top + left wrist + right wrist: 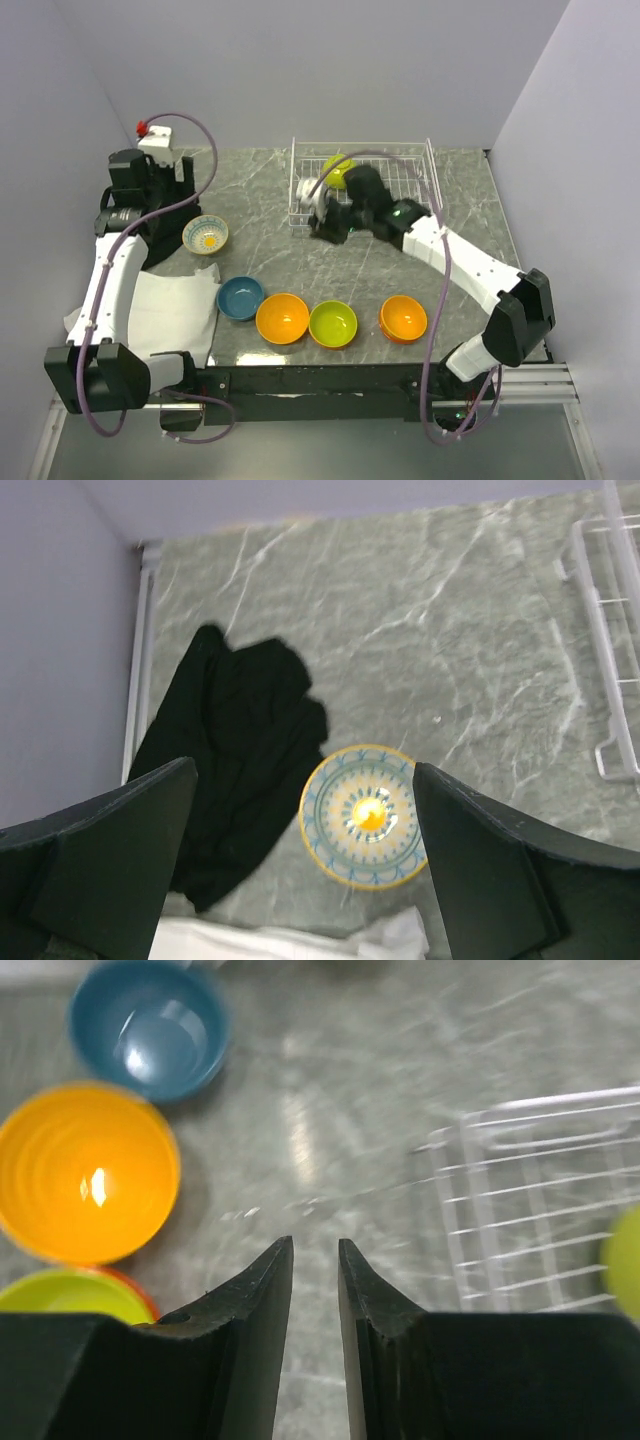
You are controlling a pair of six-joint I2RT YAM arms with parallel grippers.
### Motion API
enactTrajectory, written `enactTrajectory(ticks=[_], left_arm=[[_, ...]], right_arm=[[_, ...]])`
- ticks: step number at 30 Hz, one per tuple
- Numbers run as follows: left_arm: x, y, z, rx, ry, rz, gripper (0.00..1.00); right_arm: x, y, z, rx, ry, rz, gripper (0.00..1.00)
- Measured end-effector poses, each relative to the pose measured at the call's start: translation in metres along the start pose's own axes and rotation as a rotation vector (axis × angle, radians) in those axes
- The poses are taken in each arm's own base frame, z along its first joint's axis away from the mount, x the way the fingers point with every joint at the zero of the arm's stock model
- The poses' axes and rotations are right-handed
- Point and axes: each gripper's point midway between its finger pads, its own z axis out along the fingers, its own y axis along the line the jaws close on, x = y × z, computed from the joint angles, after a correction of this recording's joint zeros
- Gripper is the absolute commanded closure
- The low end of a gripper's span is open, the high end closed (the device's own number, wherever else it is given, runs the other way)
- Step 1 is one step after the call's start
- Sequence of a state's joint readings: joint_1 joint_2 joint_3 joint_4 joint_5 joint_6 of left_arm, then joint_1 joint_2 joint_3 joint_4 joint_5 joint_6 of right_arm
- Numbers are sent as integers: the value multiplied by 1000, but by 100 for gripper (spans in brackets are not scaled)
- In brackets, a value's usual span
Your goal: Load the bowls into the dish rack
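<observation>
The wire dish rack (400, 190) stands at the back centre with one lime green bowl (338, 170) in it. My right gripper (318, 218) hovers at the rack's near left corner, its jaws a narrow gap apart with nothing between them (315, 1242). On the table near the front lie a teal bowl (240, 297), an orange bowl (282, 318), a lime bowl (333, 323) and a second orange bowl (403, 318). The white patterned bowl (205, 234) sits at the left. My left gripper (304, 770) is wide open and empty, high above that bowl (365, 815).
A white cloth (165, 310) lies at the front left beside the teal bowl. A black patch like dark cloth (240, 750) lies left of the patterned bowl. The rack's corner (610, 630) shows at the right of the left wrist view. Grey walls enclose the table.
</observation>
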State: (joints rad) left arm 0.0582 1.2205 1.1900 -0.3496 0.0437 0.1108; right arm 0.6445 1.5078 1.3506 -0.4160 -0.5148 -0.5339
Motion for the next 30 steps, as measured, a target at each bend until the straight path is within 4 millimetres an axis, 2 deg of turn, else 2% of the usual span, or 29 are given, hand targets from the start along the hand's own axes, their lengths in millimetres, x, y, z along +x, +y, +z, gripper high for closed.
enactTrajectory(ticks=[2, 4, 10, 13, 16, 18, 21, 25, 27, 29, 30], left_arm=[[10, 8, -7, -32, 26, -38, 3], [19, 15, -17, -59, 37, -76, 3], [39, 21, -45, -104, 34, -147, 3], [49, 20, -50, -107, 45, -148, 3], [53, 23, -51, -130, 55, -150, 3], [53, 25, -52, -142, 58, -156, 3], [55, 27, -53, -152, 66, -165, 3], [57, 30, -54, -165, 72, -172, 3], [57, 34, -54, -180, 70, -175, 3], [56, 39, -55, -198, 67, -178, 3], [54, 42, -56, -212, 60, -179, 3]], right_arm=[[21, 29, 10, -61, 75, -61, 68], [38, 48, 13, -111, 143, -111, 69], [52, 73, 13, -118, 224, -186, 68], [69, 96, 7, -94, 265, -182, 67], [76, 121, 3, -99, 276, -193, 67], [73, 130, 6, -107, 272, -217, 67], [68, 131, 12, -104, 272, -233, 67], [51, 126, 28, -93, 259, -251, 67], [39, 130, 37, -104, 242, -276, 67], [29, 139, 45, -124, 223, -304, 67], [24, 157, 50, -163, 211, -332, 67]])
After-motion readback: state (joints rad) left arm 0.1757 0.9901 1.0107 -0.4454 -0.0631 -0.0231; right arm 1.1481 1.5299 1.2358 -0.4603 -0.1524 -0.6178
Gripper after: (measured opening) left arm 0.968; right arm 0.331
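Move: The blue bowl, which looks to be what the empty right hand is heading for, lies about 15 cm to its left, 10 cm back and some 18 cm below. Nearer the way, at the same level, the orange bowl is about 14 cm back and 6 cm left of the right hand, with the green bowl about 15 cm back and 5 cm to the right. From the left hand the blue bowl is some 18 cm back, 12 cm right and 23 cm below. Clear of the rack, the right hand swings back about 14 cm while dropping some 7 cm, tipping its fingers 15 to 20 degrees further down, then sweeps about 7 cm left over the orange bowl towards the blue bowl, fingers still a little open and touching nothing. The left hand, empty and wide open, draws back about 7 cm and drifts 5 cm left, sinking slightly and turning some 15 degrees counter-clockwise, away from the rack. ##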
